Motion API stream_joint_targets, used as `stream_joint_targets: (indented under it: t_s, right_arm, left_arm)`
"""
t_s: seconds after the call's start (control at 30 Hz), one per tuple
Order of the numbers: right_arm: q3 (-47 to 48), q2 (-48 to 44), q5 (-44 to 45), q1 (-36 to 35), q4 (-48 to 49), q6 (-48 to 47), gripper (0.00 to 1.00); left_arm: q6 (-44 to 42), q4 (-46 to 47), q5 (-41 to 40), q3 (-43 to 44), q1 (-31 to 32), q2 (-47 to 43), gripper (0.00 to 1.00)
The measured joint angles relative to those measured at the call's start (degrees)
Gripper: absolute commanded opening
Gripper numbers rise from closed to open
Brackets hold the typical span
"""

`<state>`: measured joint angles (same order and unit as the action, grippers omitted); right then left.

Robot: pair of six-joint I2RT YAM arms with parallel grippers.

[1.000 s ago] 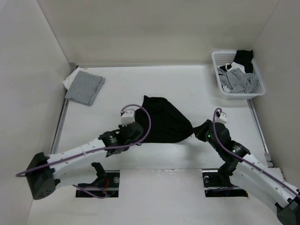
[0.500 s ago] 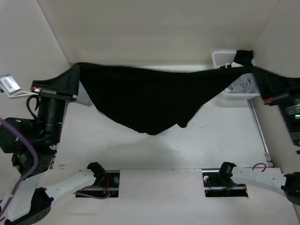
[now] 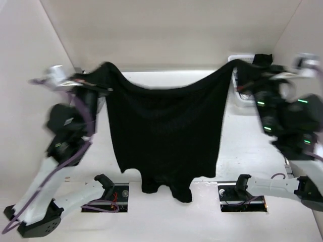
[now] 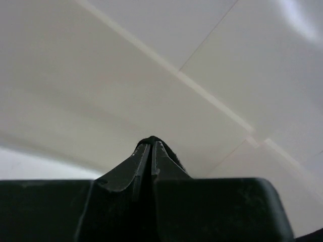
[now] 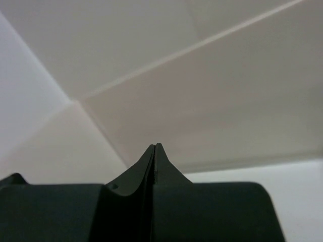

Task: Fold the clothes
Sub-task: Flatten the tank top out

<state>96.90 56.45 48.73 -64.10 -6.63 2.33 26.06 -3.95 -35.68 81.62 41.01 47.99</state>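
The clothes (image 3: 166, 131), one black garment, hang spread like a curtain between my two raised arms. The two short sleeves dangle at the bottom over the near table edge. My left gripper (image 3: 101, 73) is shut on the upper left corner, and my right gripper (image 3: 241, 68) is shut on the upper right corner. In the left wrist view the left gripper (image 4: 152, 144) pinches a sliver of black fabric (image 4: 151, 137) at its tips, against white walls. In the right wrist view the right gripper (image 5: 155, 146) is pressed shut. No cloth shows past its tips there.
A white basket (image 3: 241, 57) with a dark garment (image 3: 262, 59) over its rim peeks out at the back right, behind the right arm. White walls enclose the table (image 3: 242, 141) on three sides. The arm bases (image 3: 108, 191) sit at the near edge.
A second ago the clothes lay bunched on the table with both grippers at their edges. Both arms have lifted them; since half a second ago the grippers moved closer together and the clothes hang longer.
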Motion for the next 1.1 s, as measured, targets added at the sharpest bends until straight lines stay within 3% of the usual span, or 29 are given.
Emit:
stream_joint_targets:
  t_s: [0.17,0.27,0.37,0.47,0.6,0.7,0.77,0.9,1.1]
  right_arm:
    - [-8.11,8.46,-13.77,19.91,-6.03,10.78,0.0]
    - [-5.55,18.64,-23.87,31.39,-8.39,16.35,0.0]
    - [3.02,29.88,-30.03,37.81,-11.78,19.41,0.0]
    - [15.28,38.34,-33.79,40.87,-16.87,21.09,0.0]
    - [32.52,42.12,-36.59,41.55,-21.66,21.84,0.0]
    - [43.58,41.44,-37.7,41.38,-22.12,21.88,0.0]
    - [45.05,38.64,-37.97,41.24,-21.66,21.9,0.0]
    - [31.58,27.91,-37.83,41.27,-19.08,21.94,0.0]
    - [-12.31,8.26,-34.47,39.52,-12.02,23.76,0.0]
  left_arm:
    - [7.04,-1.05,5.79,-14.1,-12.09,9.33,0.01]
    - [10.91,-3.34,11.98,-12.72,-22.51,20.7,0.0]
    - [13.75,-7.37,16.96,-3.5,-29.29,31.19,0.0]
    - [15.23,-9.35,20.44,8.76,-31.58,37.22,0.0]
    - [16.17,-8.68,24.7,22.34,-31.76,37.53,0.0]
    - [16.55,-6.21,26.32,25.33,-32.96,33.9,0.01]
    - [16.79,-5.09,26.71,24.44,-34.1,30.62,0.01]
    - [17.07,-1.18,26.73,14.78,-34.82,23.3,0.01]
    - [18.1,2.73,24.9,-14.05,-30.47,12.85,0.01]
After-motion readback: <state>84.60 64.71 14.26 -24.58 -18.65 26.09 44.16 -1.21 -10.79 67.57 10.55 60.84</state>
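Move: Hanging between both hands by its hem corners, the tank top has its middle about 20 cm right of the left hand and 20 cm left of the right, some 9 cm back and 25 cm below each; its loose end trails towards the bases. The white basket stands about 35 cm ahead, 25 cm right and 54 cm below the right hand. The folded grey cloth lies roughly 29 cm ahead, 20 cm left and 57 cm below the left hand. Flinging the tank top out over the table, both arms sweep fast together some 25 cm forward and about 20 cm down, fingertips tipping down some 30 degrees, then draw back roughly 10 cm while rising to about their starting height and levelling out. Finally they drop another 15 to 20 cm, tipping down again, with both grips kept shut on the corners. ##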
